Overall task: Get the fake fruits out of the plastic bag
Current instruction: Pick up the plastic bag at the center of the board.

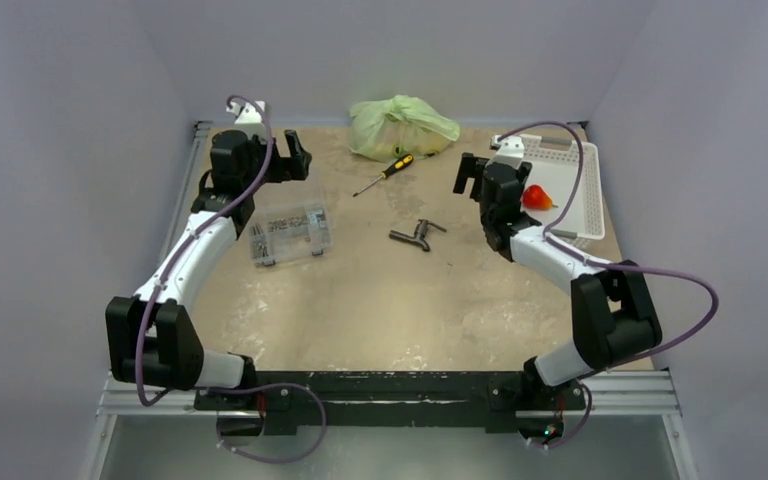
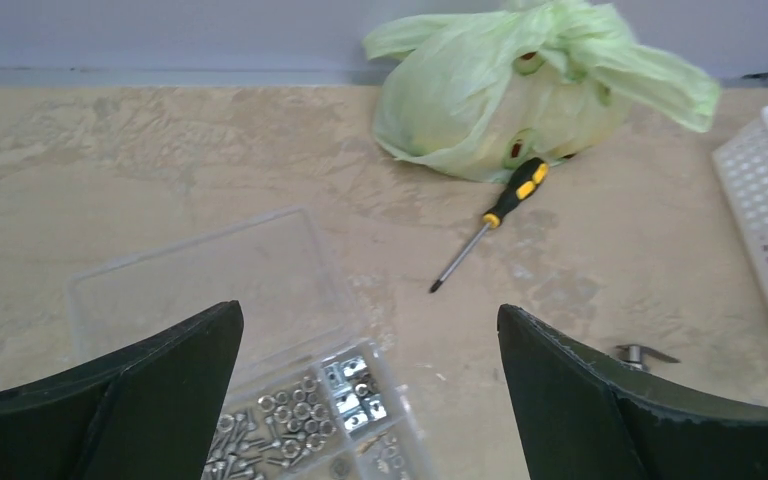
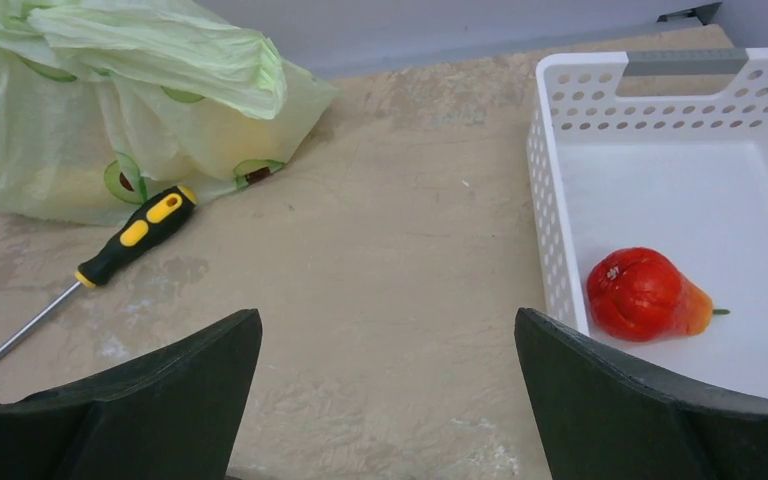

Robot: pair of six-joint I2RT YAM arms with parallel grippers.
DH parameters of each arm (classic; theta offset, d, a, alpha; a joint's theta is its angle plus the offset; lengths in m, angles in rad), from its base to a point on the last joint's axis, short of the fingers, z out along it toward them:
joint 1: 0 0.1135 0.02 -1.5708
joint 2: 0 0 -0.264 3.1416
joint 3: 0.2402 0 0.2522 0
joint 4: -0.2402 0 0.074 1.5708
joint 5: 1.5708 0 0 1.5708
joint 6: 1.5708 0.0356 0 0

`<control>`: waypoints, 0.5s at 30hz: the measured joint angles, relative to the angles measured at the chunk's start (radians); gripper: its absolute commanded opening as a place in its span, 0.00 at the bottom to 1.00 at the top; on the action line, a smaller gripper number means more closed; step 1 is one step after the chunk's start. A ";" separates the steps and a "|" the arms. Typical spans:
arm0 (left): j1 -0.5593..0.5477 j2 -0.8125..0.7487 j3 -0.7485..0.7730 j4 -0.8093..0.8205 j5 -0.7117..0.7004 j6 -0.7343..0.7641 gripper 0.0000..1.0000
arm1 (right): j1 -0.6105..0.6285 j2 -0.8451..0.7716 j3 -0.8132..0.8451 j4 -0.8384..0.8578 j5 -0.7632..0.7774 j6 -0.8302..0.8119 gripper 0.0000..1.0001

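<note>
The pale yellow-green plastic bag [image 1: 401, 125] lies bunched at the back middle of the table, its handles flopped over; it also shows in the left wrist view [image 2: 530, 85] and the right wrist view [image 3: 110, 100]. Any fruits inside it are hidden. One red fake fruit [image 1: 536, 197] lies in the white basket [image 1: 588, 190], also seen in the right wrist view [image 3: 646, 295]. My left gripper [image 1: 298, 157] is open and empty above the screw box, left of the bag. My right gripper [image 1: 468, 174] is open and empty between bag and basket.
A yellow-and-black screwdriver [image 1: 384, 173] lies just in front of the bag. A clear box of screws and nuts [image 1: 289, 234] sits at the left. A small grey metal part [image 1: 416, 234] lies mid-table. The basket's wall [image 3: 550, 200] stands close to my right finger.
</note>
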 measured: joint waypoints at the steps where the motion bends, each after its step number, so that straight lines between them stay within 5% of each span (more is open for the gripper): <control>1: 0.000 -0.006 0.018 -0.012 0.025 -0.018 1.00 | 0.002 0.005 0.000 0.005 0.002 0.011 0.99; 15: -0.012 -0.025 0.037 -0.106 0.169 -0.100 1.00 | 0.006 0.311 0.268 -0.009 -0.045 0.155 0.99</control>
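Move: The plastic bag lies about 13 cm ahead of the right hand, some 19 cm to its left and 12 cm lower; from the left hand it is roughly 14 cm ahead, 28 cm to the right and 18 cm down. Between the hands, nearer the robot, the screwdriver lies 2 cm ahead of the right hand, 25 cm left. The white basket stands level with the right hand, about 16 cm to its right, and the parts box 8 cm back and 3 cm right of the left hand. Forward and to the left, sinking some 3 cm early on, the right hand travels about 8 cm towards the plastic bag, away from the basket, its left side rolling up slightly. The left hand shifts about 4 cm to the right and back, bobbing up 2 cm and partly down again, turning a little clockwise with its left side dipping. Both grippers stay wide open and touch nothing. ##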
